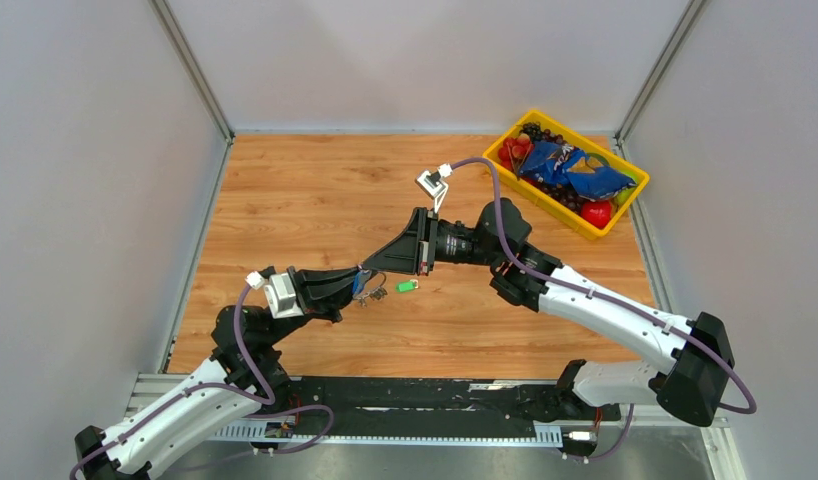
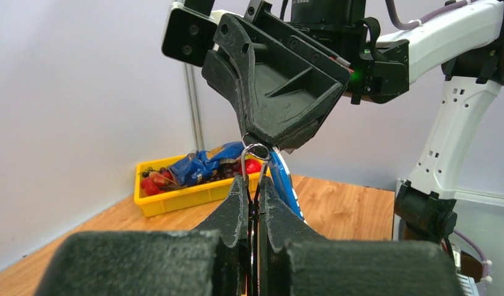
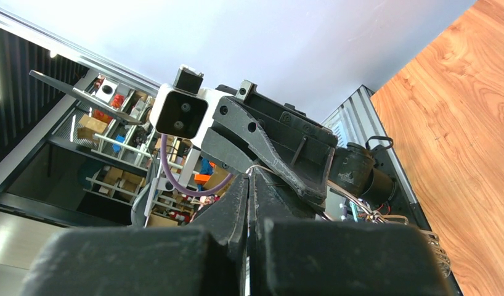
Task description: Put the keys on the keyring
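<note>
Above the middle of the table my two grippers meet tip to tip. My left gripper is shut on the thin wire keyring, whose loop sticks out past its fingertips. My right gripper is shut, its tips pressed against the top of that loop. The blue-tagged key hangs from those tips, beside my left finger. The green-tagged key lies on the wood just right of the grippers. A dark metal key shows below the tips.
A yellow bin stands at the back right of the table, filled with a blue snack bag and red and dark fruit. Grey walls enclose the table on three sides.
</note>
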`<action>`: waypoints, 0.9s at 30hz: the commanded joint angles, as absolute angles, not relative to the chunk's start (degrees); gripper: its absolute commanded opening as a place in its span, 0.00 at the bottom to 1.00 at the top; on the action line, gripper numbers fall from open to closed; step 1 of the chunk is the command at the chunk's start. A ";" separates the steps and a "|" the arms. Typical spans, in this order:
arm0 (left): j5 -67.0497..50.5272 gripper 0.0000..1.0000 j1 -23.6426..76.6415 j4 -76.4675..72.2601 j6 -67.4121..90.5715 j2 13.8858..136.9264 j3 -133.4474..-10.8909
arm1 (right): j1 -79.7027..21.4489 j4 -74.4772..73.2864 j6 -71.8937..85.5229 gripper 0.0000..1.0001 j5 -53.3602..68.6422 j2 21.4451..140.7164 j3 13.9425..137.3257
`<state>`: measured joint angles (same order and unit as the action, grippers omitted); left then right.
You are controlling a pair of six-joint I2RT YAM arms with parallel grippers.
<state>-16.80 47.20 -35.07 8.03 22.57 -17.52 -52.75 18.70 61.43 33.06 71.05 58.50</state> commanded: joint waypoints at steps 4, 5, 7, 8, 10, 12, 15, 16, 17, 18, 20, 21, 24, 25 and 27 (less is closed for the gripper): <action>-20.17 0.00 47.85 -33.59 8.44 23.05 -19.67 | -52.17 21.20 60.60 0.22 31.68 69.12 61.07; -20.15 0.00 47.89 -33.54 8.53 23.17 -19.77 | -52.17 20.67 60.05 0.28 31.56 68.62 61.09; -19.88 0.00 47.82 -33.25 8.79 23.40 -20.07 | -52.20 19.70 59.05 0.35 31.12 67.53 61.08; -19.69 0.01 47.86 -33.19 8.96 23.65 -20.24 | -52.21 19.15 58.41 0.36 31.00 67.04 61.27; -19.25 0.01 47.88 -32.95 9.11 23.95 -20.48 | -52.15 17.54 57.28 0.39 30.85 66.16 61.66; -18.90 0.01 47.89 -32.82 9.26 24.21 -20.75 | -52.13 16.28 56.33 0.41 30.71 65.28 61.70; -18.52 0.01 47.85 -32.63 9.50 24.38 -21.21 | -51.99 13.20 53.58 0.47 30.73 63.74 61.79; -18.32 0.01 47.82 -32.50 9.67 24.44 -21.43 | -51.83 11.93 52.20 0.48 30.64 63.04 61.71; -18.21 0.01 47.82 -32.42 9.76 24.48 -21.57 | -51.67 10.61 50.92 0.50 30.27 62.19 61.58; -18.11 0.00 47.84 -32.19 9.93 24.56 -21.94 | -51.27 9.27 49.71 0.51 29.83 61.32 61.14; -18.27 0.00 47.88 -31.63 10.24 24.83 -22.68 | -50.39 7.16 47.02 0.55 29.31 59.48 60.26; -18.36 0.01 47.85 -31.46 10.35 24.99 -22.90 | -50.00 5.87 45.66 0.56 29.09 58.62 59.92; -18.56 0.01 47.89 -30.72 10.98 25.32 -23.85 | -49.12 2.25 41.01 0.61 28.04 56.80 59.26; -18.51 0.01 47.89 -30.73 11.34 25.40 -23.96 | -49.05 1.27 39.45 0.62 27.79 56.44 59.24; -18.33 0.01 47.87 -30.83 11.91 25.44 -24.28 | -49.05 -0.55 36.08 0.64 27.48 56.00 59.41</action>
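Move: Just under the right hand's shut tips, about 3 cm lower and 1 cm back, is the keyring, which the left hand also pinches; it lies some 2 cm to the left hand's right, level fore and aft and about 1 cm lower. The blue tag is roughly 2 cm back, 1 cm left and 4 cm below the right hand. On the table, the green tag lies about 9 cm ahead, 4 cm right and 35 cm below it. Opening to a bit over half, the right fingers let go at the rings and the hand backs off to the right by about 6 cm, rising nearly 3 cm and rolling some 15 degrees as it leaves the left hand. The left fingers keep their pinch on the keyring, dipping about 2 cm and coming back up, ending 1 cm farther right. ##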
